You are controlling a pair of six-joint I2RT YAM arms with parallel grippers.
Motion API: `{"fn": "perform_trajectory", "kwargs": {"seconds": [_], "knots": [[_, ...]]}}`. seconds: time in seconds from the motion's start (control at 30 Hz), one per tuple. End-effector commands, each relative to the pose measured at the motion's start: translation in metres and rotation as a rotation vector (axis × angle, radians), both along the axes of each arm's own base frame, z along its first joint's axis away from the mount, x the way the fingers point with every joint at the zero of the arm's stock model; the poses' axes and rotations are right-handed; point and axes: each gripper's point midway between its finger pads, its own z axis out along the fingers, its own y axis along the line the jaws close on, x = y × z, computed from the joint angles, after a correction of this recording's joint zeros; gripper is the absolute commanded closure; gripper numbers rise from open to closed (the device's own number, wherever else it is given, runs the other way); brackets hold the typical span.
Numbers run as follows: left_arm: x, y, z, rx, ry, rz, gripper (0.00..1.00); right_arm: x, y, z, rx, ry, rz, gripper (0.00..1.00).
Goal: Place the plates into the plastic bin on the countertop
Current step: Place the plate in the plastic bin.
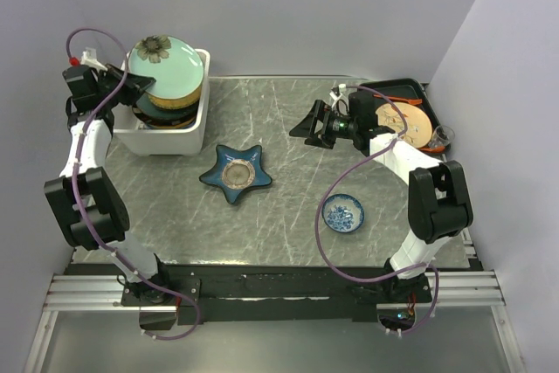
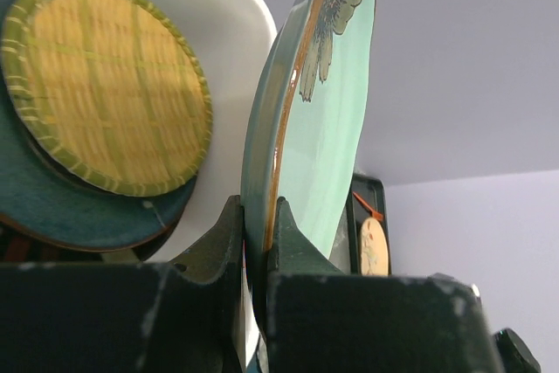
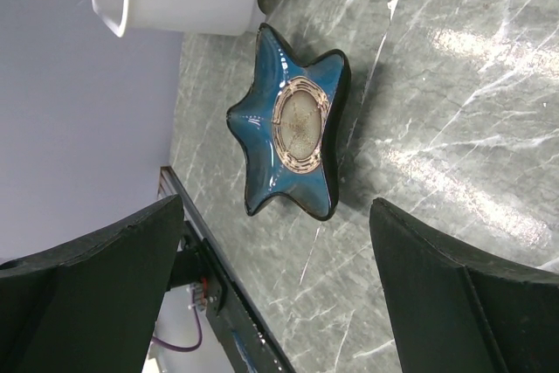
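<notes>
My left gripper is shut on the rim of a pale green floral plate. It holds the plate tilted above the white plastic bin at the back left of the countertop. Inside the bin lies a stack of plates, a yellow woven-pattern one on a dark teal one. A dark teal star-shaped plate lies flat mid-counter. My right gripper hovers open to its right, pointing at it, with nothing between its fingers.
A flat black tray at the back right carries a tan plate with orange marks. A small blue-and-white dish sits at the front right of the counter. Walls close in on the left, back and right.
</notes>
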Motion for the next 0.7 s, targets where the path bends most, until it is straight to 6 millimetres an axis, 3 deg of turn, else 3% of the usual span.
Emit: {"fn": "perform_trajectory", "kwargs": {"seconds": [0.0,0.2,0.67], "knots": [[0.001,0.010,0.055,0.044,-0.167,0.045,0.99,0.009,0.002,0.016,0.016,-0.057,0.010,0.06],[0.012,0.026,0.030,0.016,-0.071,0.102,0.99,0.008,0.004,0.018,0.033,-0.057,0.016,0.06],[0.026,0.036,-0.022,-0.009,0.055,0.113,0.99,0.008,0.002,0.016,0.023,-0.055,0.011,0.06]]}}
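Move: My left hand holds the green plate by its near-left edge, above the plastic bin, whose middle is about 4 cm ahead, 1 cm right and 16 cm below. The plate stack already inside, with the bamboo plate on top, centres roughly 5 cm ahead, 5 cm right and 14 cm down. The star plate lies some 12 cm back, 22 cm right and 27 cm below. From my idle right hand the bin is about 41 cm left, 14 cm ahead and 5 cm lower. I ease my left hand a last 3 cm or so leftward, then sink it about 9 cm, lowering the green plate down into the bin towards the stack. As I go down my wrist tips the fingers some 15 degrees further downward and turns slightly counter-clockwise; the fingers stay shut on the plate's edge. ##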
